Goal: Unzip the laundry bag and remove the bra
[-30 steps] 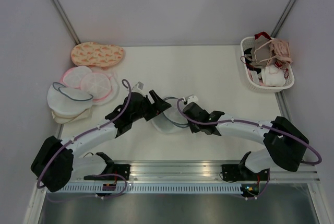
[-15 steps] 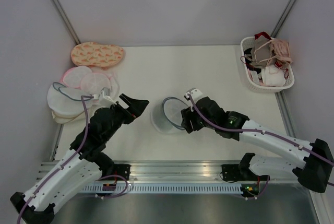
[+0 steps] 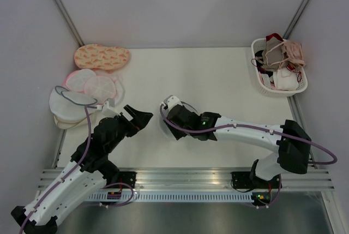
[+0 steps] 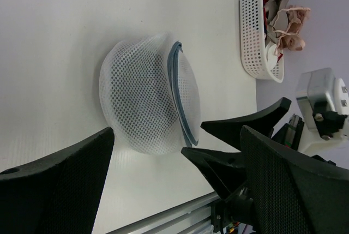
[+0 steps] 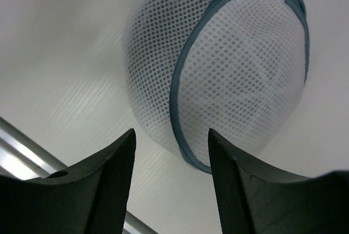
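The laundry bag (image 4: 143,100), a white mesh dome with a grey-blue zipper rim (image 4: 178,96), lies on the white table near its middle. In the top view my right arm covers most of the laundry bag (image 3: 164,129). My right gripper (image 5: 172,182) hangs open just over the bag (image 5: 234,65), its fingers on either side of the rim's near edge and nothing between them. My left gripper (image 4: 174,190) stands wide open and empty to the bag's left (image 3: 139,118), a short way off. The right fingers (image 4: 248,126) show in the left wrist view. The bra is hidden.
A pile of round mesh bags (image 3: 82,95) and an orange patterned one (image 3: 102,57) lie at the far left. A white basket (image 3: 260,84) of bras stands at the far right, and the left wrist view catches the basket (image 4: 253,37) too. A metal rail (image 3: 185,178) runs along the near edge.
The right gripper opened. The left arm pulled back to the left. The right gripper swung leftwards over the bag.
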{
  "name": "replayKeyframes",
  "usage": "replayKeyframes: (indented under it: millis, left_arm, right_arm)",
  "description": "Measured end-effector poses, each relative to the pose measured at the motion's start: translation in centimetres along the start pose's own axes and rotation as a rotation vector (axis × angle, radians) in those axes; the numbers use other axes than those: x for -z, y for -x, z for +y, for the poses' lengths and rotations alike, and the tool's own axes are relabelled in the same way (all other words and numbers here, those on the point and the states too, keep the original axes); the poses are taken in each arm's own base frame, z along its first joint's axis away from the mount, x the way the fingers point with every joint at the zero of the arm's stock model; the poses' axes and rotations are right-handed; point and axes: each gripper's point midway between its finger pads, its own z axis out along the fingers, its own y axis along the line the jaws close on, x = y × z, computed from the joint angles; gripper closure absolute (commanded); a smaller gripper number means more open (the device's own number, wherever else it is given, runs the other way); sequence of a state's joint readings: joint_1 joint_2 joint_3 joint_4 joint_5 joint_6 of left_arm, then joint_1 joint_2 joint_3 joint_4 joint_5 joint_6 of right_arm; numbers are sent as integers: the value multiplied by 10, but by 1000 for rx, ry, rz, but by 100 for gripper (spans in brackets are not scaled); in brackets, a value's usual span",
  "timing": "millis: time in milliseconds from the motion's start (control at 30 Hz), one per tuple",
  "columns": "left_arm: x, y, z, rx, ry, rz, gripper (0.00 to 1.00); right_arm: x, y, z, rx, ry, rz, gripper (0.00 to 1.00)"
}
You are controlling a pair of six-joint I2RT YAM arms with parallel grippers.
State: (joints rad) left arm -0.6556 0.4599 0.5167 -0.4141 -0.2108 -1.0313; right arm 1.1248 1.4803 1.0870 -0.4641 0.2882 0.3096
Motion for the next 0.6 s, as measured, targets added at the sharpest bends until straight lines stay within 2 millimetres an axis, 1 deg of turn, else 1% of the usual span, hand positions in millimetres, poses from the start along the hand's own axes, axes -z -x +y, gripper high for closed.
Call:
replayKeyframes:
  millis: [67,100,167,200,233,367,467,533,600]
  left_arm:
    - [2,1,-1,2,-6,-4,1]
    - [3,2,-1,3,-12,-7,1]
    - [4,2,-2,4,-17,-10,1]
    - [4,1,-1,4,-17,-10,1]
    - [4,1,0,4,-16,-9,1]
    - [4,-1,3,3,-11,-6,1]
    - [5,-1,3,3,-13,-6,1]
    - [5,-1,3,3,-13,-5,1]
    - [5,-1,3,3,-13,-5,1]
  right_arm:
    - [-7,2,-2,17,-44,11,47]
    - [-10,4,-4,27,-71,13,60]
    - [-16,5,-8,48,-119,22,76]
    - [-19,5,-10,53,-142,29,93]
    - [-22,4,-12,63,-162,35,100]
    - [-24,-3,-20,74,-218,56,99]
    - [-21,-1,-24,73,-238,48,100]
    - [-15,2,-24,63,-239,33,100]
    - [-4,9,-28,35,-242,-7,100]
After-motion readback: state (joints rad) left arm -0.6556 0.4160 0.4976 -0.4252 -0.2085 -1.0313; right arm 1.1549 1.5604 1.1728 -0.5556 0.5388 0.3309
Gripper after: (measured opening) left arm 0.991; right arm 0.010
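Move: The blue-edged rim of the laundry bag's lid passes between the right hand's open fingertips, its pinching spot about 2 cm ahead, level sideways, and 2 cm below. The lid panel's middle is roughly 6 cm ahead and 2 cm to the right, the mesh body's some 6 cm ahead and 4 cm to the left; both are about 5 cm lower. From the left hand, that rim spot is around 13 cm right, 1 cm ahead and 9 cm down. The right fingers shut from well open and pinch the near part of the lid's blue rim, as the hand eases some 2.5 cm forward and 2 cm down onto it, rolling about 10 degrees. Keeping the rim, the hand then lifts about 2 cm and draws about 1 cm to the right, away from the mesh body. ##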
